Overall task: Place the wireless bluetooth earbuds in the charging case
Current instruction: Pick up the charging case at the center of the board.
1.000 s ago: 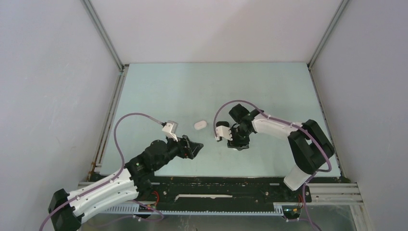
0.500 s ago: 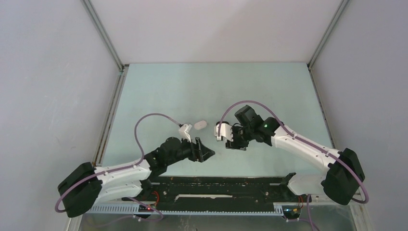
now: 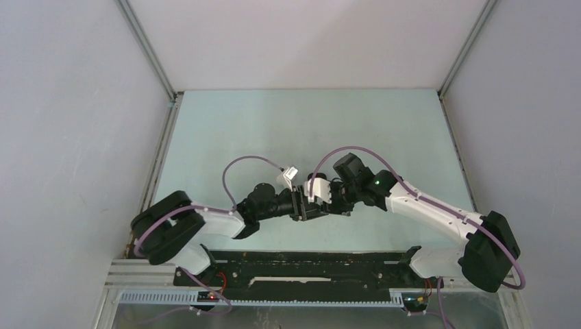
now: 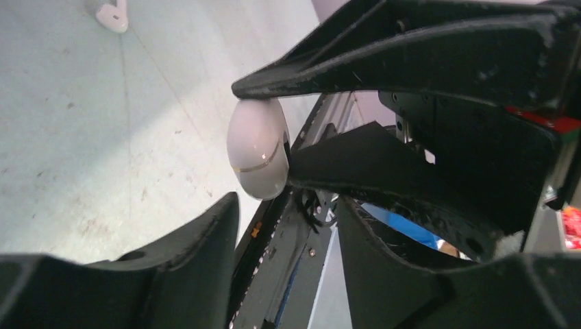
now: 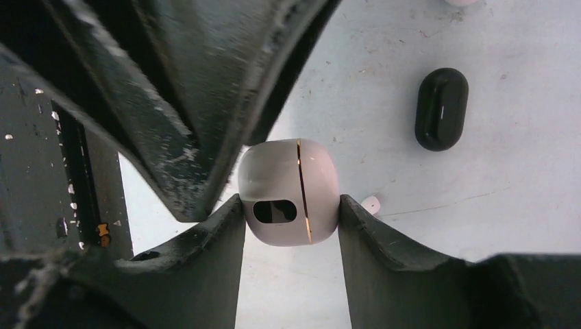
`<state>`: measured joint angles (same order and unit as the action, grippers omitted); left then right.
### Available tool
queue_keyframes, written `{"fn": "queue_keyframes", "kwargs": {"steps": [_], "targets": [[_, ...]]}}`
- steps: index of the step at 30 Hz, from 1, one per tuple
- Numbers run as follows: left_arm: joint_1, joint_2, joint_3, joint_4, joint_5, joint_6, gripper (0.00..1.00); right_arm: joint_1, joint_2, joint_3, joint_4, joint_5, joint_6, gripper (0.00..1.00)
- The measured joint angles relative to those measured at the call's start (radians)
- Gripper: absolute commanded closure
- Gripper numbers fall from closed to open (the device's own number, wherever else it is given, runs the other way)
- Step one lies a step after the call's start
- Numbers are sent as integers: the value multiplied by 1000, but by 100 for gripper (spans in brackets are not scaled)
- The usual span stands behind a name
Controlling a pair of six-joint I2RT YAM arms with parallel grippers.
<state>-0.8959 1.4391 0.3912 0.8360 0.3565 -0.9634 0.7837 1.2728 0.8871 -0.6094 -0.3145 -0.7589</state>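
A white pill-shaped charging case (image 5: 289, 192) with a gold seam is pinched between my right gripper's (image 5: 289, 201) fingers, held above the table. The left wrist view shows the same case (image 4: 259, 147) clamped by those black fingers. It sits just past the tips of my left gripper (image 4: 288, 212), which is open with nothing between its fingers. From above, the left gripper (image 3: 296, 204) and right gripper (image 3: 327, 203) meet tip to tip at mid-table, and the case is hidden between them. One small white earbud (image 5: 371, 203) lies on the table behind my right finger.
A closed black case (image 5: 441, 108) lies on the pale table beyond the held case. A white piece (image 4: 109, 14) sits on the table at the top left edge of the left wrist view. The black base rail (image 3: 308, 264) runs along the near edge.
My left arm has swung right and forward until its gripper meets the right gripper, and its jaws have narrowed. The right gripper still holds the white case in nearly the same place.
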Motion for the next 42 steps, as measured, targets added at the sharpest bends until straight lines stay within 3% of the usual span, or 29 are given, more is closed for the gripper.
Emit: {"fn": "queue_keyframes", "kwargs": {"steps": [6,11,24,37,42], "targets": [[45,232,1,309,101,-187,51,-2,-10,-1,-1,0,10,62],[51,269,1,378,125,-245,55,-2,-11,-1,-7,-3,15,62],[53,293,10,412,131,-278,63,-3,-21,-2,-9,-3,29,60],[55,310,22,419,145,-293,63,-3,-24,-2,-11,-3,34,57],[55,311,22,419,145,-294,56,-3,-24,-2,-12,-3,39,57]]}}
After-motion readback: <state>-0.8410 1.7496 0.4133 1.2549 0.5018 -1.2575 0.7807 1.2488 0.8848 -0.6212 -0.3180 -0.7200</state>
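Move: The white charging case is already in the air in the right hand, right at that hand's fingertips. From the left hand its middle lies about 3 cm ahead, 2 cm to the right and 1 cm lower. On the table some 10 cm below the case, the black case lies about 9 cm ahead and 6 cm to the left of it, and a white earbud about 4 cm ahead and 1 cm to the right of it. The charging case is held nearly still in the right hand's pinch while the left hand eases the last 2 cm in towards it, rightward and slightly forward, then only creeps. The left wrist rolls and levels out by some 10-15 degrees, and its fingers close from about 0.6 to 0.4 of full opening, one above and one below the case's lid end; a firm grip by them can't be made out. ##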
